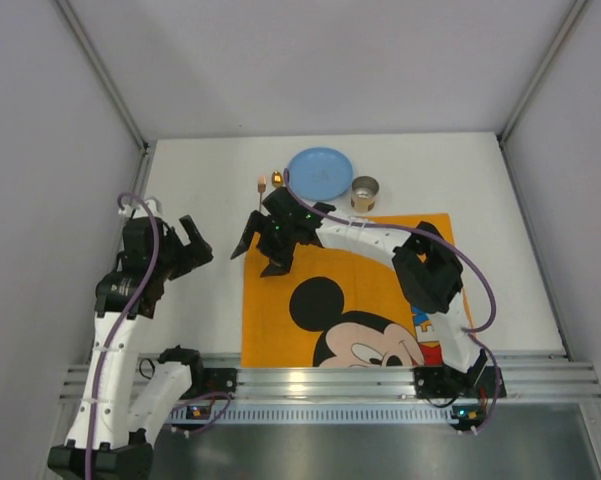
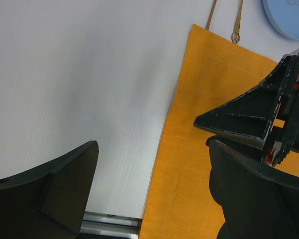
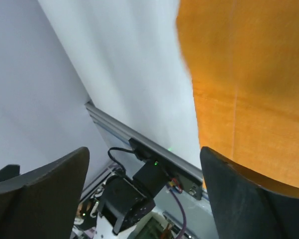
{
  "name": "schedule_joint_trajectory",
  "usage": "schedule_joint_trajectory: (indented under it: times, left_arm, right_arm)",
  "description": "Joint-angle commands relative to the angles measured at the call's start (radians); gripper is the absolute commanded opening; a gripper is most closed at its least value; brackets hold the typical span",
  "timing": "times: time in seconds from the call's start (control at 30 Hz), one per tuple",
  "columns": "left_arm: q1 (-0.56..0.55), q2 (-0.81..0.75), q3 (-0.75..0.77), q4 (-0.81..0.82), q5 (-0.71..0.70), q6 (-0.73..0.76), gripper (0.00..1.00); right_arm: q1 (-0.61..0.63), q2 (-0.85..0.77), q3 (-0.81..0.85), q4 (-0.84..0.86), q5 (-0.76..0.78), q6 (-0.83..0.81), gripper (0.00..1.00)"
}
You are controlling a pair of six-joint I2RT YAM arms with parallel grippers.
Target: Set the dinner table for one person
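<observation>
The dinner table is a large white top; an orange Mickey Mouse placemat lies on its near middle. Beyond the mat sit a blue plate, a small round tin cup and two copper-coloured pieces of cutlery. My right gripper hangs open over the mat's far left corner, nothing between its fingers. My left gripper stands open above bare table left of the mat, also empty. In the left wrist view the mat's left edge, the cutlery and the plate show.
Grey walls close in the table on three sides. An aluminium rail with the arm bases runs along the near edge. The right arm's elbow hangs over the mat's right part. The left arm's base shows in the right wrist view.
</observation>
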Motion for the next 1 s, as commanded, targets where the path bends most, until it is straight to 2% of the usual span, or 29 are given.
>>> schedule_joint_trajectory:
  times: [0.0,0.17,0.27,0.37,0.43,0.5,0.67,0.73,0.83,0.97]
  left_arm:
    - [-0.002,0.048,0.025,0.059,-0.012,0.015,0.98]
    - [-0.002,0.242,0.091,0.215,0.023,0.024,0.98]
    - [-0.008,0.362,0.166,0.311,0.06,0.045,0.96]
    - [-0.051,0.554,0.268,0.361,0.06,0.089,0.95]
    - [-0.085,0.709,0.369,0.368,0.028,0.122,0.87]
    - [-0.128,0.861,0.442,0.369,0.017,0.163,0.85]
    - [-0.18,1.14,0.713,0.334,-0.019,0.188,0.74]
    - [-0.182,1.248,0.813,0.306,-0.025,0.18,0.73]
    - [-0.183,1.333,0.907,0.279,-0.028,0.179,0.72]
    - [-0.191,1.45,0.98,0.247,-0.034,0.183,0.68]
  right_arm:
    - [0.031,-0.008,0.068,0.012,-0.067,-0.03,1.0]
    - [0.006,-0.105,0.065,-0.077,-0.065,-0.204,1.0]
    - [-0.018,-0.201,0.053,-0.187,-0.004,-0.358,1.0]
    - [-0.07,-0.327,-0.034,-0.286,0.094,-0.47,1.0]
    - [-0.135,-0.422,-0.135,-0.297,0.117,-0.526,1.0]
    - [-0.21,-0.479,-0.237,-0.295,0.117,-0.562,1.0]
    - [-0.354,-0.634,-0.407,-0.306,0.128,-0.646,1.0]
    - [-0.403,-0.666,-0.432,-0.306,0.122,-0.675,1.0]
    - [-0.454,-0.675,-0.458,-0.309,0.094,-0.692,1.0]
    - [-0.495,-0.657,-0.466,-0.307,0.064,-0.691,1.0]
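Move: The fork lies about 26 cm ahead of the left hand, some 12 cm to its right and roughly 20 cm below. The spoon is about 5 cm right of the fork and 4 cm farther out; the plate, 14 cm right of the fork and 10 cm farther out. From the right hand, low over the left part of the orange cloth, the cup is some 25 cm ahead and 26 cm right, the plate about 32 cm ahead and 15 cm right. To the fork goes the left hand: some 30 cm forward, bearing about 11 cm right on the way and sinking 13 cm, most of that late, while it turns clockwise, tips further down and narrows its fingers partway. The right hand, already off its grip, opens fully and swings about 28 cm right back across the cloth, rising and then dipping, its fingers turning more steeply down. ##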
